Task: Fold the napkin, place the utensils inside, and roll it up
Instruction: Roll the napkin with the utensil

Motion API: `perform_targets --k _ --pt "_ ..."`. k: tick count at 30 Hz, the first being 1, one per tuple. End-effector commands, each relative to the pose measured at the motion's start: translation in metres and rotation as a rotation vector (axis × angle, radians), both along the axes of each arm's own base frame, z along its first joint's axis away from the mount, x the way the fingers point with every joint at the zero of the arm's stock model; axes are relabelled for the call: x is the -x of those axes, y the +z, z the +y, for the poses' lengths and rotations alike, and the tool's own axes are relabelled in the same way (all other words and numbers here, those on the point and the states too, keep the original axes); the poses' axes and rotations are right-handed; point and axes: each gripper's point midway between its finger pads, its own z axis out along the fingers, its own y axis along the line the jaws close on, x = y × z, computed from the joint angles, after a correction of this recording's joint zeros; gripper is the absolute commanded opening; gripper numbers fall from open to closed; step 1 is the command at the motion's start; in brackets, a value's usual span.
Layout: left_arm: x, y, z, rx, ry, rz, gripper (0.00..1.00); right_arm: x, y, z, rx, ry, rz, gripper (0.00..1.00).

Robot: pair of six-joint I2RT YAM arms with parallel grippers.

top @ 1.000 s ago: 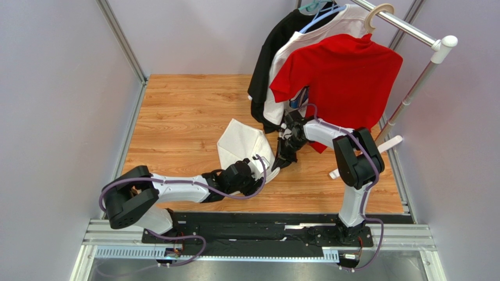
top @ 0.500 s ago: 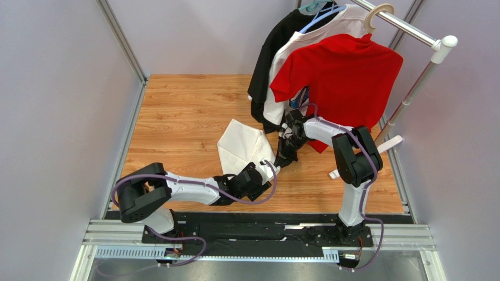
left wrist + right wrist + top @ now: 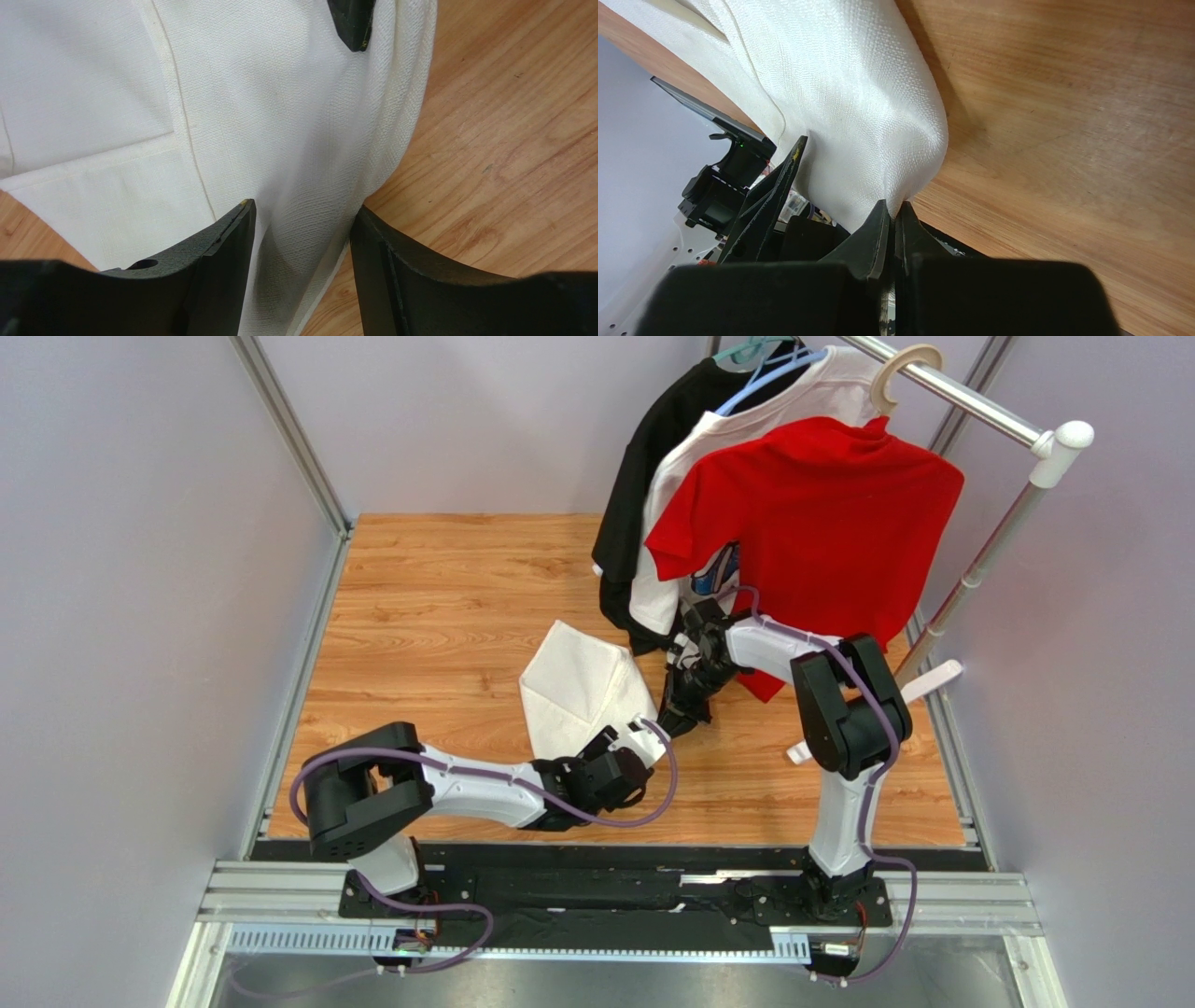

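Observation:
The white napkin [image 3: 572,683] lies part-folded on the wooden table, its near right corner lifted. My right gripper [image 3: 673,724] is shut on that corner, and the cloth [image 3: 857,105] rises out of its closed tips [image 3: 892,208]. My left gripper [image 3: 634,752] is low beside it, open, with a raised fold of the napkin [image 3: 281,126] running between its two fingers [image 3: 303,210] without being pinched. The right gripper's dark fingertip [image 3: 353,21] shows at the top of the left wrist view. The utensils are out of view.
A clothes rack [image 3: 982,406] stands at the back right with a red shirt [image 3: 814,518], a white shirt [image 3: 673,546] and a black one [image 3: 645,462] hanging close behind the right arm. A white bar [image 3: 926,689] lies near the table's right edge. Grey walls close in both sides.
My left gripper has turned a little at the napkin's near right corner with its jaws slightly narrower. The right gripper has held its place.

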Motion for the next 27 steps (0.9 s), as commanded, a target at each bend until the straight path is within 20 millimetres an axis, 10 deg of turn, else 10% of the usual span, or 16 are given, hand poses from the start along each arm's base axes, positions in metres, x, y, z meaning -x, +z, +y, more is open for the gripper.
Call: perform_targets --k 1,13,27 --pt "0.000 -0.002 0.015 -0.073 0.058 -0.040 0.60 -0.005 0.009 0.006 -0.043 -0.022 0.032 0.00" --pt "0.006 -0.001 0.014 -0.109 0.075 -0.084 0.58 -0.006 0.010 0.005 -0.056 -0.028 0.041 0.00" --pt "0.014 -0.009 0.005 -0.120 0.002 -0.044 0.23 -0.005 0.009 0.003 -0.060 -0.040 0.042 0.00"
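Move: The near stretch of the napkin's rolled edge already lies between the left hand's open fingers, about level with them and a centimetre or so below the hand point. The right fingers' pinch on the same roll is roughly 4 cm ahead and 5 cm right of the left hand, 1 cm higher; the napkin's flat part is centred some 8 cm ahead, 7 cm left and 2 cm below. From the right hand, the near stretch of the roll is about 4 cm back, 5 cm left and 2 cm below. The napkin's rolled edge is closed in on by the left fingers, which narrow from well open to about a quarter open around it. As they do so, the left hand shifts about 1 cm left and slightly back, away from the right hand, its left side tilting up some 5 degrees. The right hand stays put and keeps its shut pinch farther along the roll. ##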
